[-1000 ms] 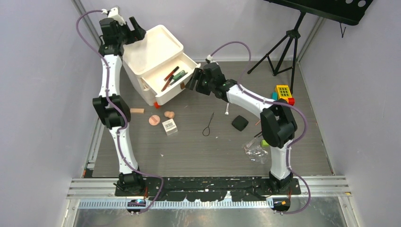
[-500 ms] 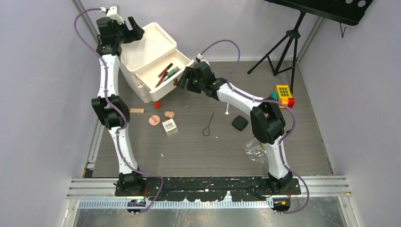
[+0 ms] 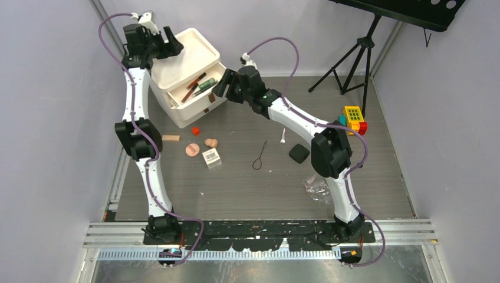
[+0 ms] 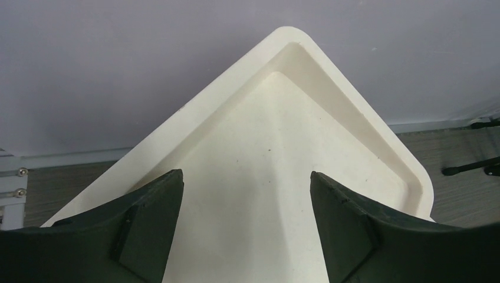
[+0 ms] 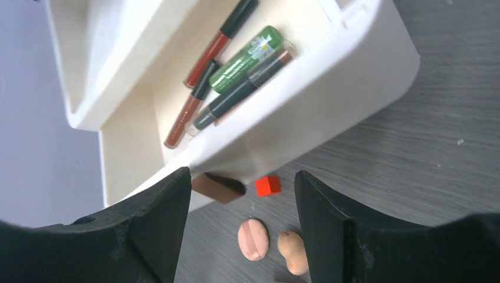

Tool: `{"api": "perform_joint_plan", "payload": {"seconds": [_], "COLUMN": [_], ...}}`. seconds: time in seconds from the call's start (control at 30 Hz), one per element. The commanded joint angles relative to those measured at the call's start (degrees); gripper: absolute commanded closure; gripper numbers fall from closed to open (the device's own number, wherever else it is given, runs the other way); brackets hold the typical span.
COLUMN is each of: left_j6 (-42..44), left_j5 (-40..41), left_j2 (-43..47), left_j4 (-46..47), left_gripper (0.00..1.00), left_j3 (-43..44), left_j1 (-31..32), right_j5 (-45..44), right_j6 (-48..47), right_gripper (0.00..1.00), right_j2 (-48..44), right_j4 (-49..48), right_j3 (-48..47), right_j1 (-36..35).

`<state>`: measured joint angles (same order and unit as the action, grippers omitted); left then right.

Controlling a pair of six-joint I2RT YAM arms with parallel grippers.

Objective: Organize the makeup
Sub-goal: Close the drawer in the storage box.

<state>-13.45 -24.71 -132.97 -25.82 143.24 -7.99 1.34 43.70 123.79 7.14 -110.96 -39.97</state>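
The white drawer organiser (image 3: pixel 187 59) stands at the back left with its drawer (image 5: pixel 330 88) pulled out. Inside lie red and black pencils (image 5: pixel 209 56), a green tube (image 5: pixel 244 59) and a dark tube (image 5: pixel 242 97). My right gripper (image 3: pixel 219 87) is open at the drawer's front, its jaws near the brown handle (image 5: pixel 218 187). On the organiser's top tray (image 4: pixel 259 135), my left gripper (image 3: pixel 171 39) stands open and empty. On the table lie a pink round puff (image 3: pixel 192 150), peach sponges (image 3: pixel 211 142), a clear barcoded box (image 3: pixel 211 157) and a black compact (image 3: pixel 299 153).
A small red cube (image 3: pixel 196 131) sits just in front of the organiser. A peach wedge (image 3: pixel 171 138), a black wire loop (image 3: pixel 259 158) and a small white tube (image 3: pixel 283 137) lie mid-table. Toy blocks (image 3: pixel 352 118) are at the right, crumpled clear plastic (image 3: pixel 318 188) near the right arm, a tripod (image 3: pixel 359 53) behind.
My right gripper has moved left and back with the drawer front, and the organiser has shifted that way, uncovering the red cube. The left jaws have narrowed slightly.
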Motion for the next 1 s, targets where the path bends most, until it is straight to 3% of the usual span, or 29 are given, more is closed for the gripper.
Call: {"api": "perform_joint_plan", "payload": {"seconds": [0.0,0.17,0.47,0.97], "left_j6": [1.1,1.3,-1.6,-1.4], "left_j5": [-1.5,-1.7,-3.7,-7.9], "left_j2": [-0.1,0.5,5.1,8.0], "left_j4": [-1.5,-1.7,0.0,-13.5], "left_gripper": [0.20,0.21,0.19,0.22], "left_j3": [1.8,1.8,2.3,-4.0], "left_j1": [0.0,-0.1,0.8,5.2], "right_j5": [-1.2,-1.2,-3.6,-8.6], "right_j6": [-0.2,-0.8,-2.2,-3.6], "right_gripper": [0.30,0.30,0.30,0.30], "right_j2": [0.7,2.7,-3.8,-8.9], "right_j4": [-4.1,-2.6,-9.2,-10.1], "right_j3": [-5.1,-7.5,4.0,14.0], "right_j1": [-0.3,-0.4,-0.4,-0.3]}}
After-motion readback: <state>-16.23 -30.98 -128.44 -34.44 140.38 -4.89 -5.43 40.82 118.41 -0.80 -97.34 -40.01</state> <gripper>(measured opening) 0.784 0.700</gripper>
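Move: The open upper drawer's handle lies about 5 cm left of the right hand, 3 cm back and 6 cm below; the green tube inside lies some 7 cm left, 2 cm ahead and 5 cm below, and the red cube 13 cm left, 14 cm back and 20 cm below. The storage box's lid has its middle roughly 9 cm right of the left hand, 4 cm back and 6 cm below, with the drawer handle 18 cm right, 17 cm back and 14 cm below. The drawer is left ajar as the right hand, close by its front, rises nearly 3 cm, then sinks some 5 cm and draws about 4 cm right, away from the handle, fingers still open. Over the lid the open left hand first all but waits, then sweeps right and back by about 7 cm towards the lid's middle, arching slightly up and down again, tipping down and turning clockwise some 10 degrees. ##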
